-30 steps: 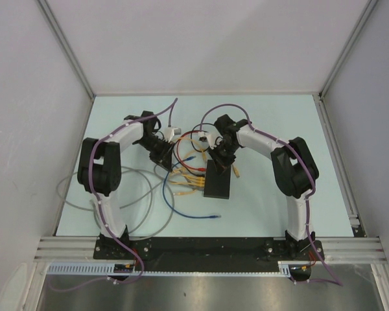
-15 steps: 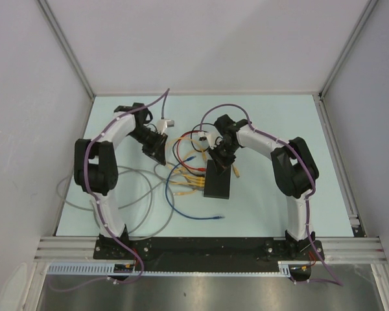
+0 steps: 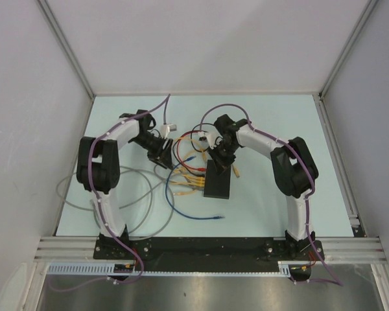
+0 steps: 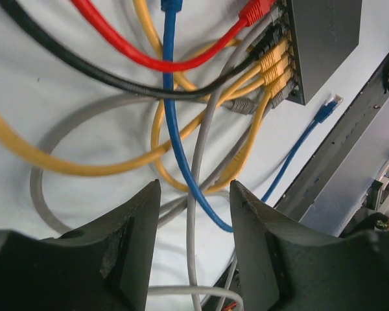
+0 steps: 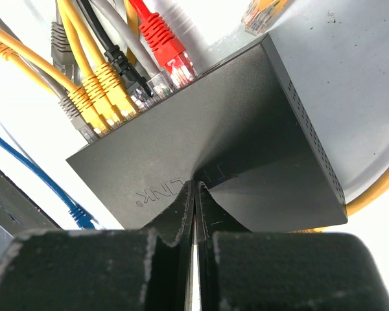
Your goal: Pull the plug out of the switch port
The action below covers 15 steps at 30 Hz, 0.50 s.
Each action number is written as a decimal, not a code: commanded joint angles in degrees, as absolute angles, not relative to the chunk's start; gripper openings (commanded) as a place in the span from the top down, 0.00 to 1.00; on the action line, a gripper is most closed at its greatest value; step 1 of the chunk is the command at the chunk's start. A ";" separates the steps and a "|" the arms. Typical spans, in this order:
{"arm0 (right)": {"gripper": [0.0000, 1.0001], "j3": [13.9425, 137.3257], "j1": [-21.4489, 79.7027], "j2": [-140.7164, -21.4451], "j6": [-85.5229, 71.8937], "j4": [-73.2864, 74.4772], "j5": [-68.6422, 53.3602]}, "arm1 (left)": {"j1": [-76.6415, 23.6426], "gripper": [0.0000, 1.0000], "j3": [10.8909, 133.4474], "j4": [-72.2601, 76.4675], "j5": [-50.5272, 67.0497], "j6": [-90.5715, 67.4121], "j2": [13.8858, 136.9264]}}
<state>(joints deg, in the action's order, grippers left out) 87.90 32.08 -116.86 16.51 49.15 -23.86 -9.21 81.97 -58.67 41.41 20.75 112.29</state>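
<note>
The switch (image 3: 218,181) is a flat black box lying mid-table, with its row of ports facing left. Red (image 5: 163,40), black (image 5: 124,70), yellow (image 5: 107,97) and grey plugs sit in those ports (image 4: 277,57). My right gripper (image 5: 196,184) is shut, its tips resting on the switch's top (image 5: 246,129), and it holds nothing; from above it (image 3: 220,157) stands over the switch's far end. My left gripper (image 4: 194,188) is open above the cable tangle left of the switch (image 4: 324,39). A grey cable (image 4: 193,227) and a blue cable (image 4: 181,155) run on the table below its gap, ungripped.
Loose grey cable loops (image 3: 117,188) spread left of the switch near the left arm. A blue cable ends in a free plug (image 3: 214,217) toward the near edge. A loose yellow plug (image 3: 236,172) lies right of the switch. White walls enclose the table.
My left gripper drew back a little, then returned toward the cables, and its jaws now stand wider. The right gripper and the switch have not moved.
</note>
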 commanded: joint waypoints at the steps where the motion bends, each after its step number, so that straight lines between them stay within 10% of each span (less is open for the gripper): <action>1: 0.98 87.19 32.08 -120.06 18.02 48.69 -18.37 | -11.51 0.47 83.85 -55.11 43.42 19.42 114.34; 11: 0.98 87.10 32.26 -119.88 18.28 48.60 -17.93 | -14.06 0.59 81.65 -53.70 41.84 19.42 115.14; 15: 0.98 87.27 32.26 -120.23 18.11 48.52 -18.19 | -14.06 0.83 80.77 -54.23 41.13 20.13 114.70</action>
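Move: The blue cable I go for runs some 4 cm below my left hand, about 2 cm to its right and 1 cm back. Its pulled plug lies roughly 5 cm ahead and 7 cm right of that hand. The red plug sits level with the hand, 10 cm to its right, and the switch's middle is 15 cm right and 3 cm back. From my right hand the blue cable is 16 cm left, 2 cm back and slightly lower. I bring my left hand right and down in about equal parts, just under 3 cm each way, onto the blue cable behind its loose plug, easing to a stop low over the table. My half-open fingers narrow around the cable as I arrive, not yet shut, and they nudge it rightward. My right hand stays put, shut fingertips still resting on the switch. ##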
